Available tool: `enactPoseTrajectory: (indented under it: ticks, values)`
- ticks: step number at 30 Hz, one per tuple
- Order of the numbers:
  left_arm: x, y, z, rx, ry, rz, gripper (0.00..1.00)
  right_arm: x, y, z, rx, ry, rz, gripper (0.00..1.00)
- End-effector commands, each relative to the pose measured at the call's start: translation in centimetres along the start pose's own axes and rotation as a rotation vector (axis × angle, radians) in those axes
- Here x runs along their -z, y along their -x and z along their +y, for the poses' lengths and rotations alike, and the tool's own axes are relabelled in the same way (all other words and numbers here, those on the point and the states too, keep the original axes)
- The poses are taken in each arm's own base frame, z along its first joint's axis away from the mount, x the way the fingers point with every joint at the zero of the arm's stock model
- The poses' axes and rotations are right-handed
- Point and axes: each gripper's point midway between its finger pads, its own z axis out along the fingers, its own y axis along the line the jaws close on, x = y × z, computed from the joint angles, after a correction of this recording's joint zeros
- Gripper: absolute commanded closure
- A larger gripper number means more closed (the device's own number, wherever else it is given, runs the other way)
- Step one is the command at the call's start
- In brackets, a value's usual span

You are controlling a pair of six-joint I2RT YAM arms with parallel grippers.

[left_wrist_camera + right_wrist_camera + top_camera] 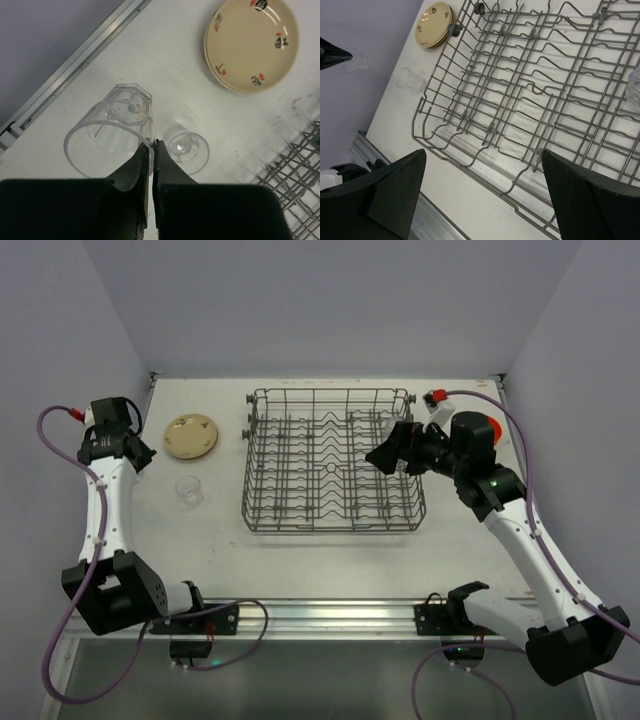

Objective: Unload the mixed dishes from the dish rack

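Note:
The grey wire dish rack (330, 462) (530, 85) stands mid-table. My left gripper (140, 452) (153, 145) hangs over the left side, shut on the rim of a clear glass (107, 135) held tilted above the table. A second clear glass (188, 490) (186, 149) stands on the table just beside it. Beige patterned plates (190, 435) (251, 42) lie stacked farther back. Over the rack's right half my right gripper (380, 458) (483, 152) is wide open with nothing between its fingers. Another clear glass (635, 85) shows at the rack's right edge.
An orange bowl (487, 426) sits on the table right of the rack, partly hidden by my right arm. The metal rail (320, 615) runs along the near edge. Walls close in on the left, the back and the right.

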Motion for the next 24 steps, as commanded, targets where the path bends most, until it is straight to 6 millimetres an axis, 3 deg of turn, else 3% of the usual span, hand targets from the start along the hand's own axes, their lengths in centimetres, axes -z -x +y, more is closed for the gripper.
enactPoseTrajectory:
  ticks: [1,4,10,18,24]
  values:
    - [-2.2,-0.5,2.0,-0.007,0.079,0.040,1.00,1.4,0.3,0.6,0.047,0.006,-0.028,0.01]
    - [-4.9,-2.4,2.0,-0.023,0.043,0.163,1.00,1.5,0.0,0.6,0.052,0.018,-0.029,0.01]
    - [-8.4,-5.4,-0.5,-0.031,-0.086,0.328,1.00,1.4,-0.1,1.2,0.054,0.053,-0.029,0.01]
    - [-11.3,-6.9,0.5,-0.066,-0.019,0.374,1.00,1.6,0.0,0.9,0.060,0.037,-0.042,0.01]
    - [-12.1,-7.0,-0.2,-0.068,-0.031,0.404,1.00,1.5,-0.2,0.5,0.058,0.018,-0.038,0.01]
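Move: The clear glass is held by its rim, and its spot on the table lies some 21 cm below the left hand, about 3 cm to its left and 1 cm back. The standing glass is about 7 cm right of that hand and 1 cm ahead, the plate stack roughly 18 cm ahead and 7 cm right, both on the table. From the right hand the spot is about 62 cm left, 1 cm ahead and 29 cm below. The clear glass, still pinched at its rim, is lowered by the left hand about 14 cm towards the bare table just left of the standing glass, quickly at first and easing to a near stop. The hand sways slightly left and returns, ending about 2 cm farther forward, while the wrist tips some 25 degrees so the fingers point more steeply down; they stay shut. ##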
